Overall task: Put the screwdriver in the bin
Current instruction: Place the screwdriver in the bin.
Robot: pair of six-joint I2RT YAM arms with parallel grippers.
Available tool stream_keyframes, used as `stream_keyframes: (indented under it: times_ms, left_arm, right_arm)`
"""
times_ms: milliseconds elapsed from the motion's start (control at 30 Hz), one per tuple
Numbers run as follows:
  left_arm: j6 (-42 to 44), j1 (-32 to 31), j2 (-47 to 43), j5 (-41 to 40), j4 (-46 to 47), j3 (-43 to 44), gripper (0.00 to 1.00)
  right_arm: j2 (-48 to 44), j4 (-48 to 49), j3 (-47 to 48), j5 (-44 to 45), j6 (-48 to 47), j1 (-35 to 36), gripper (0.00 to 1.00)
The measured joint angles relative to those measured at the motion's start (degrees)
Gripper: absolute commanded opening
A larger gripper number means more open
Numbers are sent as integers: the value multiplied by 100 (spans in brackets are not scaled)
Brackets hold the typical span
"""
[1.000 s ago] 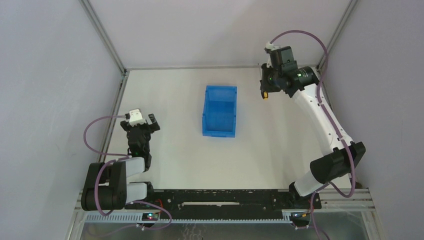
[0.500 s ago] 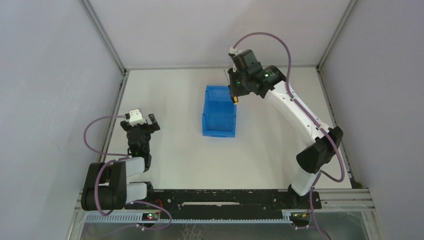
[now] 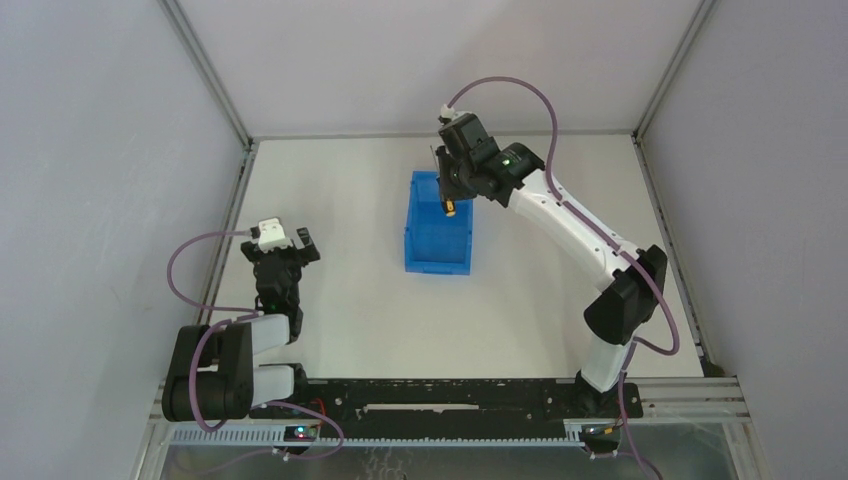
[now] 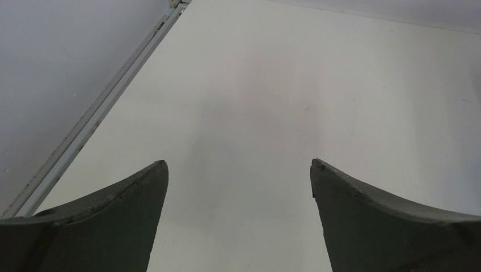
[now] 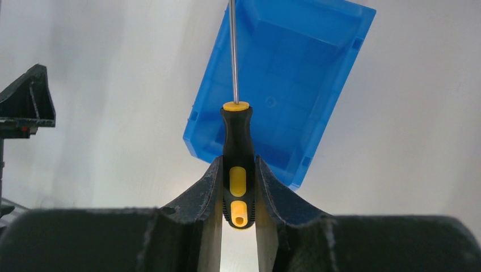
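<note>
The blue bin (image 3: pixel 438 240) stands open-topped at the middle of the table, empty inside (image 5: pixel 295 73). My right gripper (image 3: pixel 450 195) hangs above the bin's far end, shut on the screwdriver (image 5: pixel 238 153). Its black-and-yellow handle is pinched between both fingers, and the thin metal shaft (image 5: pixel 233 51) points away from the wrist over the bin's interior. In the top view only the handle's yellow end (image 3: pixel 450 210) shows below the gripper. My left gripper (image 3: pixel 287 247) rests open near the table's left side, far from the bin, with only bare table between its fingers (image 4: pixel 136 198).
A metal frame rail (image 4: pixel 108 107) runs along the table's left edge, close to the left gripper. Grey walls enclose the table at left, back and right. The right arm (image 3: pixel 590 240) stretches diagonally from its base to the bin.
The right arm has swung left from the back right corner, carrying the screwdriver to above the bin's far end. The left arm has not moved.
</note>
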Motion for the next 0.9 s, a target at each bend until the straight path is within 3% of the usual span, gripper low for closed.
stream_keyframes:
  times_ms: [333, 900]
  left_arm:
    - [0, 0, 0, 0, 0, 0, 100]
    - [0, 0, 0, 0, 0, 0, 100]
  right_arm:
    - [186, 763, -1233, 37, 107, 13, 6]
    - [1722, 1565, -1408, 249, 179, 107, 10]
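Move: The right hand already holds the screwdriver by its handle, high above the bin, shaft pointing mostly forward. The bin's middle lies about 22 cm below this hand, some 5 cm ahead and 2 cm to its left; no other loose thing stands nearby. From the idle left hand the bin is about 31 cm to the right, 7 cm ahead and 7 cm lower. The right hand sinks steadily, almost straight down by about 20 cm, from above the bin to between its walls, easing some 2 cm forward and 2 cm left on the way. As it goes down, the wrist tips the fingers about 15 degrees more steeply downward, while they keep their unchanged grip on the screwdriver's handle. ##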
